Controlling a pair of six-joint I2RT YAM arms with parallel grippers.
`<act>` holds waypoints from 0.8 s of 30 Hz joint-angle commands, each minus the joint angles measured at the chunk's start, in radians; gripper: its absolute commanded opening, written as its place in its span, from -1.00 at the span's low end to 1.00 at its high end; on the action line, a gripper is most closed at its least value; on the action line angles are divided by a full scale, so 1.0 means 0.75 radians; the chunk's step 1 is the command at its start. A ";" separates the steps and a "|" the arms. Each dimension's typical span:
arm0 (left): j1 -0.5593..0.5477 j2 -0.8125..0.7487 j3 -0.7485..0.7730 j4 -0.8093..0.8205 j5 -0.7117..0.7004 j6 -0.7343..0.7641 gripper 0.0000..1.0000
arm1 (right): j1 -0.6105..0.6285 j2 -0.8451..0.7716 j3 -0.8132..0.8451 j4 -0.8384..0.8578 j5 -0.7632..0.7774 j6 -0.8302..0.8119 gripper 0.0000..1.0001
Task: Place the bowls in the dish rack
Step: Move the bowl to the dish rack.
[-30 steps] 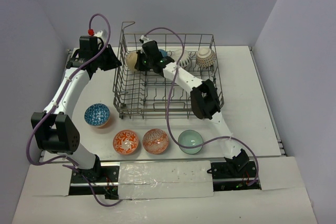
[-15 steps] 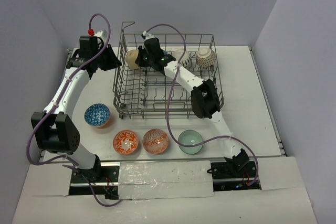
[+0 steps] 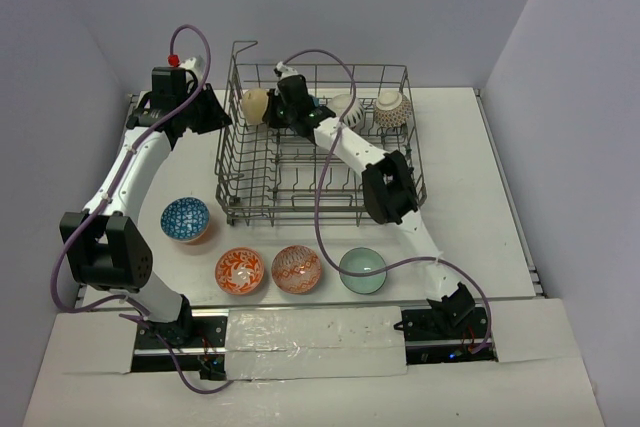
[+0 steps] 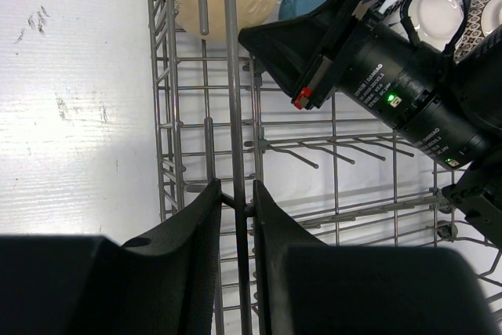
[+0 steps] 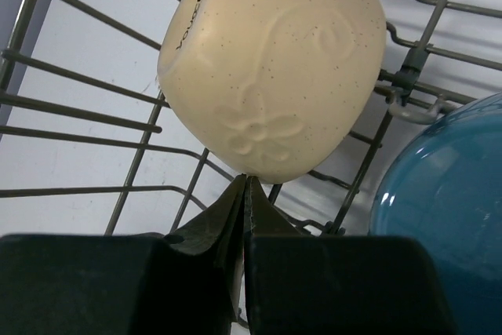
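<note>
The dish rack [image 3: 320, 187] stands at the table's back middle. My left gripper [image 4: 235, 186] is shut on an upright wire of the rack's left wall [image 3: 222, 137]. Inside the rack, my right gripper [image 5: 245, 178] is shut, its tips touching the underside of a tan bowl [image 5: 274, 68] that leans in the far left corner [image 3: 254, 104]. A teal-blue bowl [image 5: 447, 217] sits just to its right. A white striped bowl [image 3: 347, 109] and a patterned bowl [image 3: 392, 109] stand along the rack's back row.
In front of the rack on the table lie a blue-white patterned bowl [image 3: 185, 218], an orange bowl [image 3: 239, 270], an orange-red patterned bowl [image 3: 296, 268] and a pale green bowl [image 3: 362, 269]. The right arm reaches over the rack's front wall.
My right gripper has moved toward the rack's back, and the tan bowl has shifted back into the far left corner. The left arm has stayed put.
</note>
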 commanded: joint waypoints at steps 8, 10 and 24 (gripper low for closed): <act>0.009 0.037 0.026 -0.019 -0.032 -0.005 -1.00 | -0.019 -0.169 -0.253 0.228 -0.177 -0.044 -0.72; 0.009 0.033 0.024 -0.017 -0.034 -0.005 -1.00 | -0.019 -0.258 -0.386 0.310 -0.261 -0.040 -0.64; 0.007 0.023 0.020 -0.007 -0.014 -0.011 -1.00 | -0.005 -0.741 -0.831 0.499 -0.435 -0.073 -0.42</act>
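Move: My nearly shut right fingertips are up against the near side of the cream bowl, whose middle is about 4 cm ahead and 4 cm to their left, at roughly their height. The blue bowl is some 10 cm to their right and 4 cm farther out, with the striped white bowl beyond it, about 19 cm right and 3 cm ahead. From my left hand the cream bowl lies some 14 cm ahead, 5 cm right and 11 cm below. After a last tiny nudge forward on the cream bowl with my right fingertips, I draw that hand back towards myself about 9 cm, dipping slightly and then climbing some 8 cm over the rack. The fingertips come free of the bowl and part to roughly a quarter open, and the wrist swings about 15 degrees counter-clockwise with its left side lifting. ##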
